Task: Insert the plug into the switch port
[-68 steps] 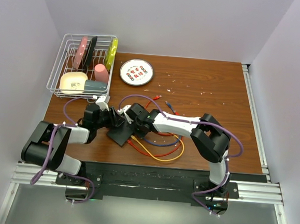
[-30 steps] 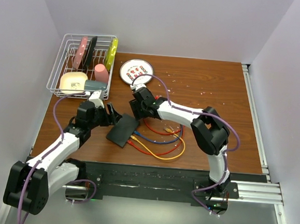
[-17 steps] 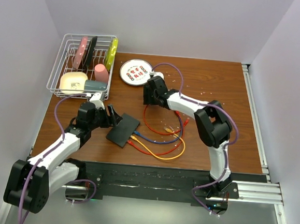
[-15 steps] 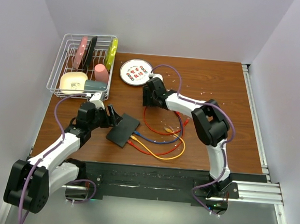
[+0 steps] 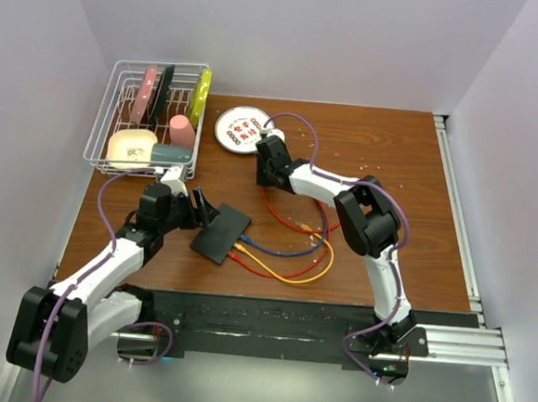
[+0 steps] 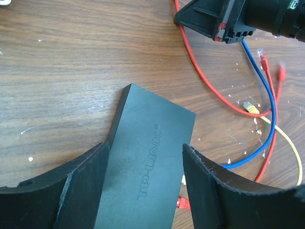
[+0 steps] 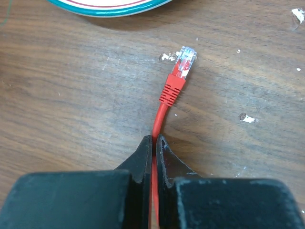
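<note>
The switch (image 5: 222, 234), a flat black box, lies left of centre on the wooden table. My left gripper (image 5: 205, 211) has its two fingers raised clear of the switch (image 6: 152, 171) at its near end. My right gripper (image 5: 265, 152) sits just below the white plate. In the right wrist view this gripper (image 7: 154, 138) is shut on a red cable just behind its plug (image 7: 183, 59). The plug, clear-tipped with a red boot, lies on the wood and points at the plate's rim. The switch's ports are hidden.
A wire dish rack (image 5: 150, 117) with cups and utensils stands at the back left. The round plate (image 5: 245, 129) is beside it. Red, blue (image 5: 284, 252) and yellow (image 5: 291, 275) cables loop on the table right of the switch. White crumbs dot the wood.
My right gripper has moved from beside the switch up toward the plate and has shut on the red cable behind its plug. The left gripper has risen and opened wider; the switch has stayed put.
</note>
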`<action>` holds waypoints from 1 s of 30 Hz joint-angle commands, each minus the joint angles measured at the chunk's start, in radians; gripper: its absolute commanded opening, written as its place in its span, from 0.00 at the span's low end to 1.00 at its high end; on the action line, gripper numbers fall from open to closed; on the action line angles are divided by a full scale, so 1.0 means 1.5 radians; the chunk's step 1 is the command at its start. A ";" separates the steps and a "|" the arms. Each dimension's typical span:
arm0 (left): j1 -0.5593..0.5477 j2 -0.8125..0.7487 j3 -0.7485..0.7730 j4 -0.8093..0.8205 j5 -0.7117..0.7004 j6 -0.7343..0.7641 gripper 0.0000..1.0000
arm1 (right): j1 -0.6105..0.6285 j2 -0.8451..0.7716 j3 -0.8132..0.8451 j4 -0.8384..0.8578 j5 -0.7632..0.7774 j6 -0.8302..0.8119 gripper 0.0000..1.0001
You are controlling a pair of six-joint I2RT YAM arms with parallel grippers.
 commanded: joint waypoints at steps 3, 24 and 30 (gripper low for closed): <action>0.000 -0.013 0.000 0.023 0.003 0.017 0.68 | 0.002 -0.047 -0.022 -0.027 -0.021 -0.086 0.00; 0.000 -0.048 -0.054 0.227 0.157 -0.103 0.65 | 0.011 -0.444 -0.392 0.101 -0.376 -0.177 0.00; 0.000 0.033 -0.086 0.407 0.250 -0.200 0.63 | 0.017 -0.501 -0.459 0.157 -0.459 -0.177 0.00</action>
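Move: The right hand has already shut on the red cable just behind its plug. From it the switch lies about 19 cm back and 10 cm left, nearly level. The blue plug in the switch is roughly 20 cm back and 4 cm left; the plate is some 8 cm ahead and 6 cm left. From the open left hand the held red plug is about 20 cm ahead, 15 cm right and 6 cm lower, the switch 5 cm right, 1 cm back and 7 cm below. Back towards the switch, some 17 cm, the right hand draws the pinched red cable, climbing steeply to about 11 cm early on and then easing slightly down, while turning roughly 35 degrees counter-clockwise. After a pause the left hand rises and shifts right, about 5 cm each way, rolling its left side down and tipping its fingers up, still open, towards the held red plug. ##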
